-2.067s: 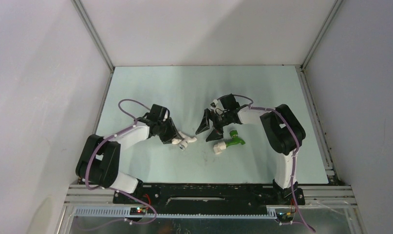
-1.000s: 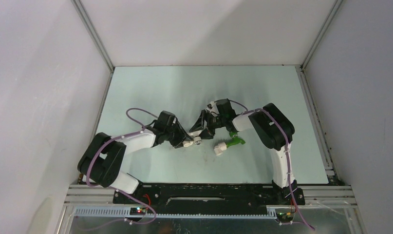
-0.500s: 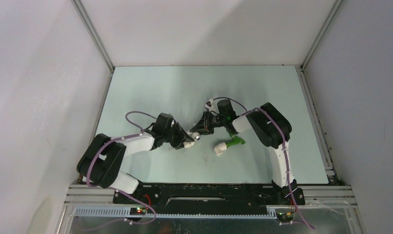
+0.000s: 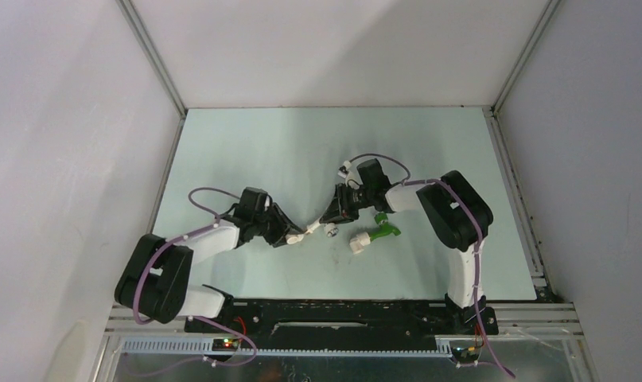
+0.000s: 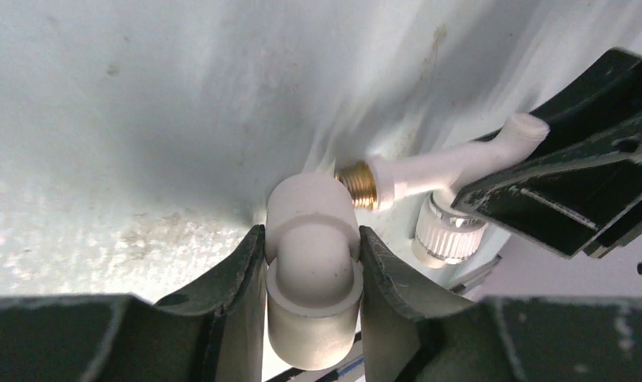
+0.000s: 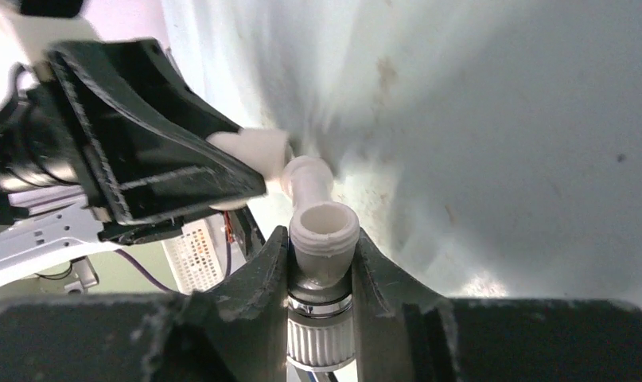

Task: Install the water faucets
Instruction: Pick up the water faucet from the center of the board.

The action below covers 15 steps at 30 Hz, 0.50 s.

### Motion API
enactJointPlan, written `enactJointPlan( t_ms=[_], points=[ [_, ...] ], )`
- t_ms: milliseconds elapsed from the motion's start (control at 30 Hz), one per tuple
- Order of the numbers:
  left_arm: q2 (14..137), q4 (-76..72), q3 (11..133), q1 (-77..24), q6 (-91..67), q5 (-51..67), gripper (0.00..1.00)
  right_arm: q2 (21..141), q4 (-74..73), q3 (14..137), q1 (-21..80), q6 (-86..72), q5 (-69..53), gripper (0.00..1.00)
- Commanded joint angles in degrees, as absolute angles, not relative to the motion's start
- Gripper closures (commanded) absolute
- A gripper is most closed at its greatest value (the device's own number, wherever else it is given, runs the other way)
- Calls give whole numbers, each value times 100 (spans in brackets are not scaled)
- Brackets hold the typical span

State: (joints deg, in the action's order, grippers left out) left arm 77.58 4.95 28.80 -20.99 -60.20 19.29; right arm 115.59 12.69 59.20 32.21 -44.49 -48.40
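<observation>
The white faucet [image 5: 445,163] with its grey knob [image 5: 449,231] hangs just above the table between both grippers. My right gripper [image 6: 321,239] is shut on its body, the knob [image 6: 321,342] low between the fingers. Its brass threaded end [image 5: 357,183] meets the mouth of a white elbow fitting [image 5: 313,270], on which my left gripper [image 5: 311,239] is shut. From above, the left gripper [image 4: 293,236] and right gripper [image 4: 331,223] face each other with the white faucet [image 4: 319,228] between them. The green faucet [image 4: 383,231] lies on the table just right of them, joined to a white fitting [image 4: 357,243].
The pale green table [image 4: 301,143] is walled by white panels on the left, back and right. The black rail [image 4: 333,314] with both arm bases runs along the near edge. The right arm's forearm passes just behind the green faucet.
My right gripper has closed on the white faucet. The left arm has drawn back slightly to the left with the elbow fitting, and the right gripper has moved slightly to the right.
</observation>
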Motion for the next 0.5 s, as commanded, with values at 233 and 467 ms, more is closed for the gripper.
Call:
enactJointPlan(
  t_ms=[233,467],
  points=[
    [8464,917,3426,-2066,-5590,1551,100,12162,1198,5970,3186,-4698,-5070,48],
    [8786,610,3597,-2561,-6091,1523,100,12456,1903,5965,3275,-5270,-5394,46]
  ],
)
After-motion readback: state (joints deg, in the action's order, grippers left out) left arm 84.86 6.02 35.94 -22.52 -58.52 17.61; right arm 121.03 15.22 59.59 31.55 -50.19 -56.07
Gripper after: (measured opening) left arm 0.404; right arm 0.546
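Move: The right fingers are closed around the faucet's body, its middle about 1 cm back, 1 cm left and 1 cm below that hand. The left hand grips a white fitting; from it the faucet's middle lies roughly 6 cm right, 2 cm ahead and 1 cm lower. The green pipe with its white joint lies some 12 cm right of the right hand and 3 cm back, about 2 cm below. The right fingers let go of the faucet, opening to roughly twice their gap while that hand eases back and down about 1.5 cm each, rolling some 10 degrees, and stays around the faucet. The left hand keeps its pinch on the white fitting and carries it level, forward about 2.5 cm, then also rightward, towards the right hand and past the faucet's threaded end. ##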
